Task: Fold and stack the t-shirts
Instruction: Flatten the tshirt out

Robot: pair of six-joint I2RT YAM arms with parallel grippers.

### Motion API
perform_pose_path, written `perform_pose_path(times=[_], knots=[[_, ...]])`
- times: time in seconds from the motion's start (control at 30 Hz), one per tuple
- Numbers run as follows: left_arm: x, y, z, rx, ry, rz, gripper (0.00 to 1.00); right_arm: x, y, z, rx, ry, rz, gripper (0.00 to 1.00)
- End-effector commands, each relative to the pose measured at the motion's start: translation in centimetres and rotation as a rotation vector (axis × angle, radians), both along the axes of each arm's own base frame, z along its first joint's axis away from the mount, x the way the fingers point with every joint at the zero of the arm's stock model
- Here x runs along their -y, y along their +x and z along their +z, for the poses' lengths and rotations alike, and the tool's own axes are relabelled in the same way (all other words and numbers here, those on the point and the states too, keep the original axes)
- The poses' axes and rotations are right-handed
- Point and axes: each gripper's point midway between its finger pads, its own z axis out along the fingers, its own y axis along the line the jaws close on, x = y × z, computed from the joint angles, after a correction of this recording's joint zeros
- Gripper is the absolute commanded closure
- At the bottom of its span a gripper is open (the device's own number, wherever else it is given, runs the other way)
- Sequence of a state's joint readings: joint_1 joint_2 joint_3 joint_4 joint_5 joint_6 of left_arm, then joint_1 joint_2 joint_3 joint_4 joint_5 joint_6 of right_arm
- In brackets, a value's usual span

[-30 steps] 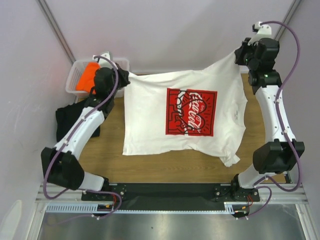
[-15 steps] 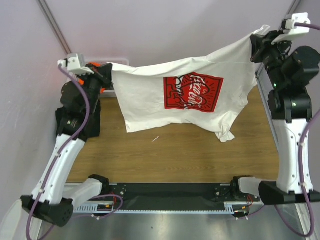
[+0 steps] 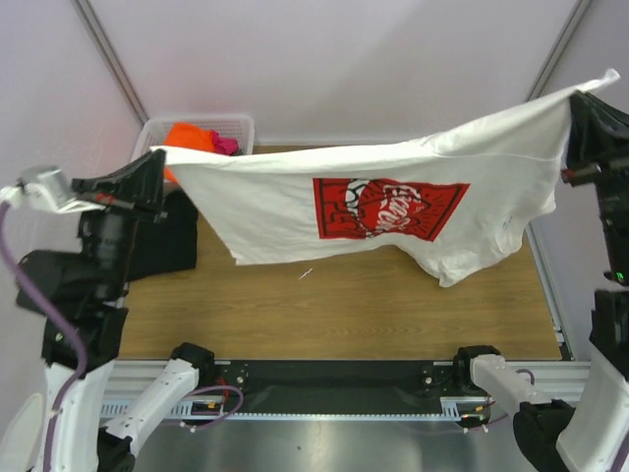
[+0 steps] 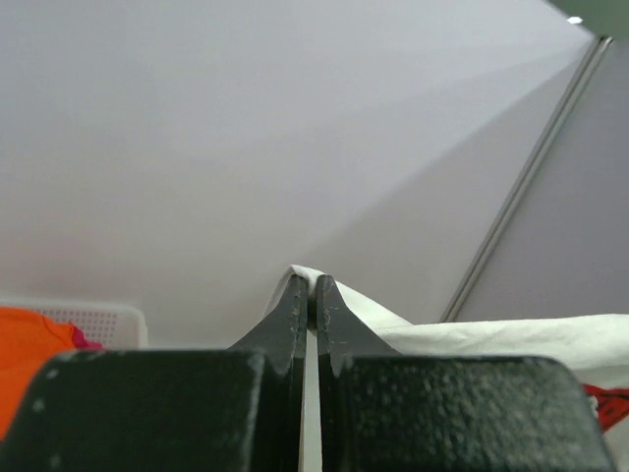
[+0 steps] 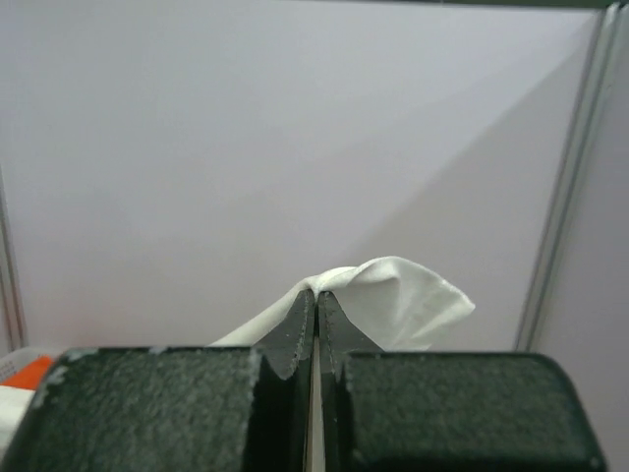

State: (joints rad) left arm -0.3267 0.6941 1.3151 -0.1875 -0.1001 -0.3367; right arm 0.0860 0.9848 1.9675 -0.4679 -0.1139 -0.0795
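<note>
A large white t-shirt (image 3: pixel 295 192) with a red-and-black chest graphic (image 3: pixel 388 207) hangs stretched in the air above the wooden table (image 3: pixel 324 305). My left gripper (image 3: pixel 157 155) is shut on its left corner, and white cloth (image 4: pixel 373 315) pokes out between the fingertips in the left wrist view. High at the right edge, my right gripper (image 3: pixel 582 98) is shut on the other corner, cloth (image 5: pixel 403 295) bunched over its tips. A black t-shirt (image 3: pixel 169 241) lies on the table at the left. Orange (image 3: pixel 187 136) and pink (image 3: pixel 226 146) t-shirts sit in the basket.
A white lattice basket (image 3: pixel 192 124) stands at the back left against the wall. The hanging shirt's lower hem and sleeve (image 3: pixel 452 270) dangle over the table's middle and right. A small white scrap (image 3: pixel 307 273) lies on the wood.
Both arms have risen and spread apart, lifting the white t-shirt off the table and pulling it taut between them. The black shirt now shows more at the left.
</note>
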Motion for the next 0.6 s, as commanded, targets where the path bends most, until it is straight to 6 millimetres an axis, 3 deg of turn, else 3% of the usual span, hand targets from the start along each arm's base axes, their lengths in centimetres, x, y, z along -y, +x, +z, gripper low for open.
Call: perform_pose_path(times=[0.0, 0.13, 0.33, 0.47, 0.53, 0.57], knots=[[-1.2, -4.2, 2.8, 0.065, 0.02, 0.0, 1.0, 0.5, -4.7, 2.4, 0.095, -0.029, -0.021, 1.0], [-1.8, -7.1, 4.1, 0.088, 0.01, -0.022, 1.0, 0.4, -10.3, 4.4, 0.198, -0.034, -0.044, 1.0], [-3.3, -11.0, 6.4, 0.093, -0.008, -0.016, 1.0, 0.2, -15.4, 5.6, 0.291, -0.043, -0.1, 1.0], [-5.1, -12.6, 6.3, 0.072, -0.021, 0.047, 1.0, -0.6, -17.2, 5.8, 0.323, -0.05, -0.107, 1.0], [-5.8, -11.7, 5.3, 0.028, -0.018, 0.099, 1.0, -0.5, -16.7, 5.6, 0.309, -0.049, -0.118, 1.0], [-5.7, -10.7, 4.5, -0.008, -0.006, 0.11, 1.0, -0.2, -15.6, 5.3, 0.283, -0.039, -0.127, 1.0]])
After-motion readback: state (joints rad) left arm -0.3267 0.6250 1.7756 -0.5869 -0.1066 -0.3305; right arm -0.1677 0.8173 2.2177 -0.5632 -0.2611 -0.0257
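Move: Both hands already hold the t-shirt up by its two far corners. Its red print hangs about 30 cm right and 16 cm below the left hand, 2 cm ahead of it; from the right hand it is 21 cm left, 4 cm ahead and 27 cm below. The basket lies roughly 37 cm ahead, 8 cm left and 50 cm below the left hand, with the folded black cloth 20 cm ahead, 18 cm left and 52 cm below. Back towards the bases and somewhat up, both hands carry the raised t-shirt together, the left about 13 cm back and 7 cm up, the right some 17 cm back and 5 cm up, slowing towards the end. The left also drifts outward by nearly 5 cm, widening the stretch between the grips. The right fingers tip some 20 degrees farther upward, the left less; both keep pinching their corners. ##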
